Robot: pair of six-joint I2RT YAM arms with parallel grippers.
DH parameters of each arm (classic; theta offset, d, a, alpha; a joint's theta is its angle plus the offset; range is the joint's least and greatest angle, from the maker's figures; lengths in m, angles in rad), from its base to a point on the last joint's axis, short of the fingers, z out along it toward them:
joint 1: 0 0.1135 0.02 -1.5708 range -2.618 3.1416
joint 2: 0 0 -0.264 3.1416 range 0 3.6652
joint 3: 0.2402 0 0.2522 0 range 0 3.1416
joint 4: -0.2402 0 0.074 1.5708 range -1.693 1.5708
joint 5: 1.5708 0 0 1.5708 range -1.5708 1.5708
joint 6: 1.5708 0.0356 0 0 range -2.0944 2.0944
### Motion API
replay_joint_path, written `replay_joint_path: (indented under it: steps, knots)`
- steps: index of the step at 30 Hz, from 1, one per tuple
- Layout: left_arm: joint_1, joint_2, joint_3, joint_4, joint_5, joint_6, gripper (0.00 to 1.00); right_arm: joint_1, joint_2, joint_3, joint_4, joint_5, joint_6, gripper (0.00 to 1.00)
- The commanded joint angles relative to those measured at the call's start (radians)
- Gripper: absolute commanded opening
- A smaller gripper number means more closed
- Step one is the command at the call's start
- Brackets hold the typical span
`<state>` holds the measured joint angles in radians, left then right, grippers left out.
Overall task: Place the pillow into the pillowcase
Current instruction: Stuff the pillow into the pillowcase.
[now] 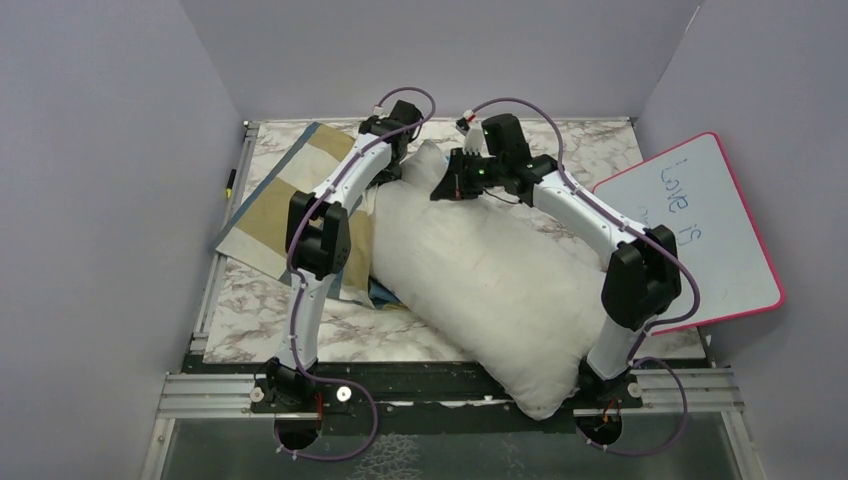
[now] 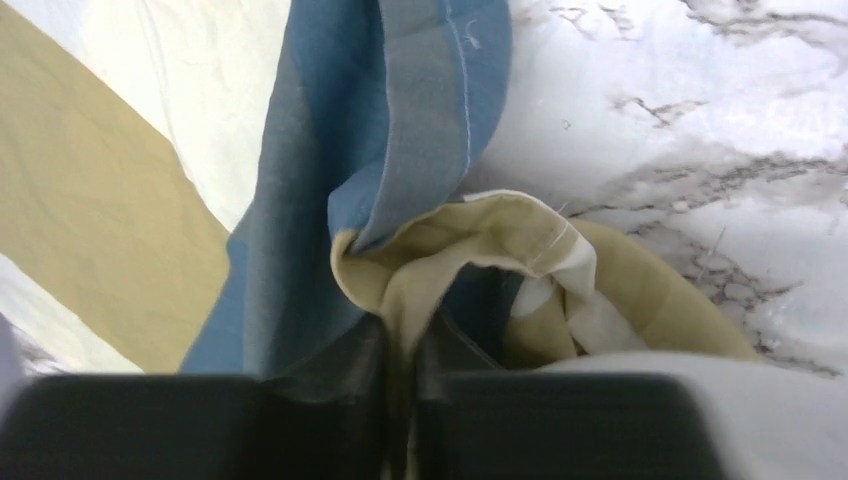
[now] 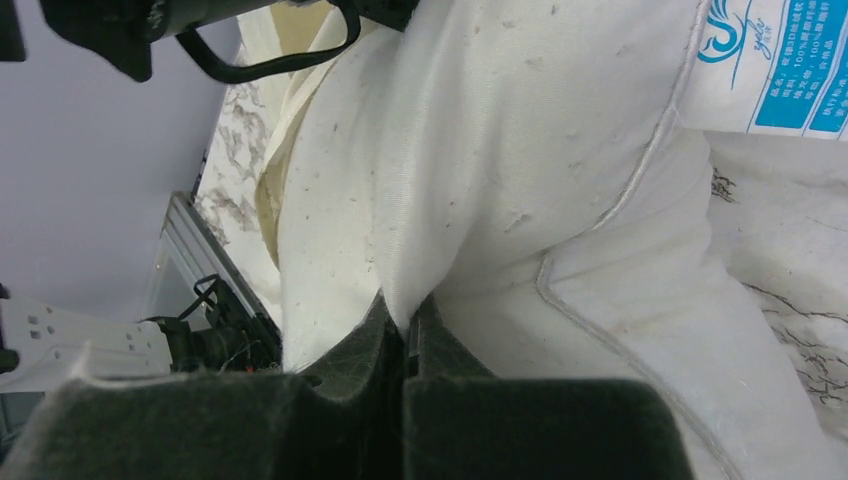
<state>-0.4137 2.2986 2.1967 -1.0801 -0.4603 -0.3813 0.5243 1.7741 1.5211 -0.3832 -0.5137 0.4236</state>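
Observation:
The pillow (image 1: 480,280) is a plump off-white cushion lying diagonally across the table, from the back middle to the near right edge. The pillowcase (image 1: 275,200), in blue, tan and cream blocks, lies flat at the back left, partly under the left arm and the pillow. My left gripper (image 2: 400,345) is shut on a tan fold at the pillowcase's (image 2: 400,130) bunched opening. My right gripper (image 3: 405,320) is shut on a pinch of the pillow's (image 3: 500,170) fabric near its far corner, beside the printed label (image 3: 775,70). Seen from above, the left gripper (image 1: 392,150) and the right gripper (image 1: 447,185) are close together.
A pink-rimmed whiteboard (image 1: 700,230) with blue writing leans at the right, overhanging the marble table (image 1: 260,310). A pen (image 1: 230,182) lies by the left wall. Purple walls close in three sides. The near edge carries a metal rail (image 1: 200,395).

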Motion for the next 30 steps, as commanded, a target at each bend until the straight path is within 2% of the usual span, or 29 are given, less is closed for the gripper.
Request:
replay_joint_path:
  steps: [1,3,4,6,9,10,15,17,25,30]
  knots:
    - [0.013,0.021,0.064,-0.009,-0.05,0.01,0.0,0.023,-0.002,-0.014,-0.059,-0.085,-0.012,0.0]
    - [0.013,-0.004,0.093,-0.008,-0.003,-0.005,0.0,0.022,0.002,-0.017,-0.049,-0.098,-0.015,0.02]
    - [0.013,-0.019,0.107,-0.007,0.03,-0.019,0.0,0.022,0.004,-0.018,-0.042,-0.104,-0.017,0.07]
    - [0.013,-0.049,0.119,0.005,0.095,-0.055,0.0,0.022,0.007,-0.006,-0.037,-0.071,-0.022,0.23]
    - [0.012,-0.101,0.091,0.058,0.179,-0.105,0.0,0.022,0.022,0.046,-0.023,0.059,-0.031,0.45]
    - [0.011,-0.122,0.066,0.088,0.201,-0.114,0.0,0.023,0.031,0.067,-0.011,0.111,-0.03,0.5]
    - [0.01,-0.213,-0.056,0.256,0.246,-0.15,0.0,0.021,0.079,0.112,0.094,0.359,0.001,0.51]
    - [0.009,-0.216,-0.055,0.28,0.255,-0.152,0.0,0.012,0.111,0.137,0.12,0.408,0.018,0.62]
    - [0.009,-0.192,-0.035,0.282,0.271,-0.145,0.0,-0.061,0.217,0.262,0.148,0.293,0.156,0.79]
    - [0.01,-0.171,-0.033,0.282,0.252,-0.137,0.0,-0.091,0.228,0.323,0.053,0.325,0.207,0.84]
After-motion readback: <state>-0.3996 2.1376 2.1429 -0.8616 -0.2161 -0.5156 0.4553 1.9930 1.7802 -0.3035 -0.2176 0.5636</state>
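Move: The left fingertips are already around the pillowcase's mouth edge, with the pillow's far-left corner about 10 cm to their right, 8 cm ahead and slightly higher; the mouth's near corner lies some 25 cm back and 2 cm right. From the right hand, still pinching the pillow, that far-left corner is roughly 10 cm ahead, 2 cm left and 5 cm lower, the tag 8 cm ahead and 3 cm right, the gripped mouth edge 13 cm left and 3 cm ahead. The left fingers finish shutting on the pillowcase's mouth edge and, keeping that pinch, pull it up about 8 cm and 5 cm right towards the pillow's far-left corner, the fingertips tilting rightward. Meanwhile the right hand lets go of the pillow, slides forward some 12 cm to the corner, turns about 20 degrees clockwise and opens wide astride the pillow. ##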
